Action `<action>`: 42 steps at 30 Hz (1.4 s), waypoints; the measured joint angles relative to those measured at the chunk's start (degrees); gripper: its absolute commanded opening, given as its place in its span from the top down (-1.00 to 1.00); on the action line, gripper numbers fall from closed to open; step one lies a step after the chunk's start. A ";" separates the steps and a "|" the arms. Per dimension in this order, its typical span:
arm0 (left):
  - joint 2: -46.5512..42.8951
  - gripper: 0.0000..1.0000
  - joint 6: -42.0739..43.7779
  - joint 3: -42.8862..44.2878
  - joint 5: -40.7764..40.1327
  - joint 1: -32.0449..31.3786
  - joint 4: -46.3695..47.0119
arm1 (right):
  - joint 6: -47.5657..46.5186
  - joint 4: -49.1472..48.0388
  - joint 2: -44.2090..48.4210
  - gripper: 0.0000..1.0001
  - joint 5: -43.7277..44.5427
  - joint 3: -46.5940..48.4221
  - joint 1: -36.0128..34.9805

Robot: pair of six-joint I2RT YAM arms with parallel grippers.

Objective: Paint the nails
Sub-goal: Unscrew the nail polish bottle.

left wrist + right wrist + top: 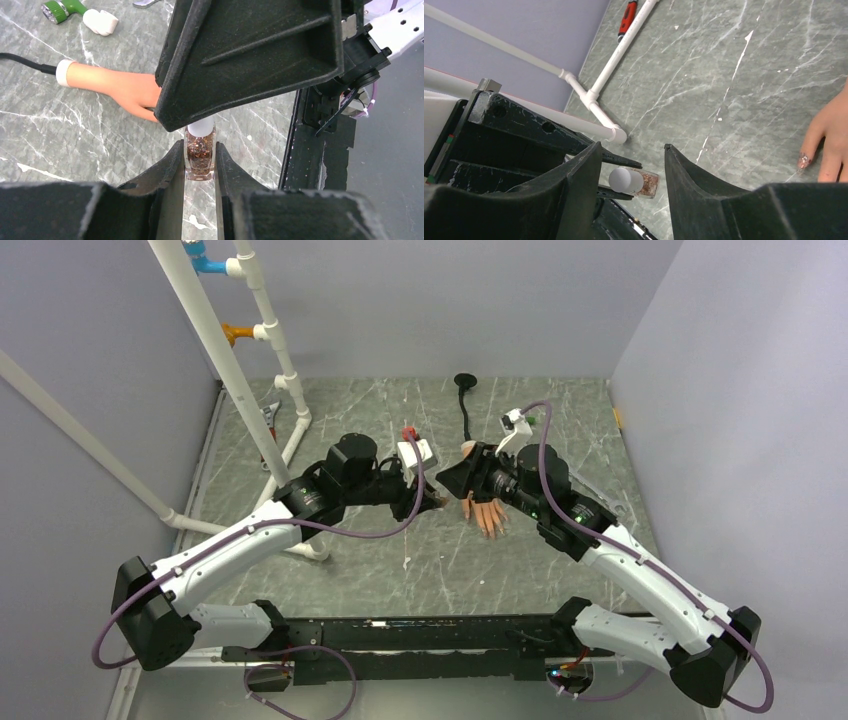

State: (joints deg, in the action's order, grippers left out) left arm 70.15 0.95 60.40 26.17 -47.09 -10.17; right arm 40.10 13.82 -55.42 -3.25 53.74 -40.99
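Note:
My left gripper [199, 148] is shut on a small clear bottle [200, 159] of brown glitter polish with a white cap [622, 180], and holds it tilted above the table. My right gripper [633, 150] is open, with one finger on each side of the cap and not touching it. In the top view the two grippers, left [434, 500] and right [456, 478], meet at the middle. The peach mannequin hand [488, 515] lies flat beside them, with its white cuff [63, 73] away from me. One nail [804, 161] carries glitter; the other nails are hidden or too small to see.
A white pipe frame [268, 370] stands at the back left, with its foot on the table [621, 47]. A red-handled tool [628, 15] lies near it. A black cable with a round base [465, 400] and a green and white tool [80, 12] lie behind the hand.

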 measured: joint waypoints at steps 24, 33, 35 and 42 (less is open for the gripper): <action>0.07 1.00 -0.13 0.37 0.02 -0.15 -0.52 | -0.46 4.61 -2.01 0.78 1.95 3.13 -2.71; 0.07 1.00 0.04 0.37 0.85 -0.13 -1.92 | -5.81 1.38 -1.33 0.95 0.66 0.79 -3.58; 0.07 1.00 0.26 0.37 1.51 -0.13 -2.62 | -8.48 -0.94 -0.35 0.98 -0.83 -1.05 -3.63; -0.04 1.00 1.46 0.37 5.25 -0.11 -3.02 | -16.37 -6.51 3.67 0.96 -5.88 -5.57 -3.67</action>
State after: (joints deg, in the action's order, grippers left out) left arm 70.11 2.42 60.77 31.42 -47.20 -13.19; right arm 23.73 7.31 -51.75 -9.13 48.16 -44.66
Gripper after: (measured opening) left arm 0.257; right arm 0.217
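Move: The left hand still holds the nail polish bottle between its fingertips, the white cap sticking out about 1 cm ahead, 2 cm to its right and 2 cm above. The right hand's half-open fingers already straddle that cap, which sits about 1 cm back and 1 cm left of their midpoint, 1 cm lower. The mannequin hand lies on the table some 6 cm ahead and 8 cm to the right of the right hand, about 20 cm below. The right fingers pinch the white cap, closing from about half open after edging roughly 1 cm back and left onto it. Holding the cap, the right hand then draws back a further 2 cm, its wrist tilting the fingers up and swinging counter-clockwise, some 20 degrees in all. The left hand keeps its grip on the bottle and late on also moves about 2 cm back, turning slightly clockwise. ##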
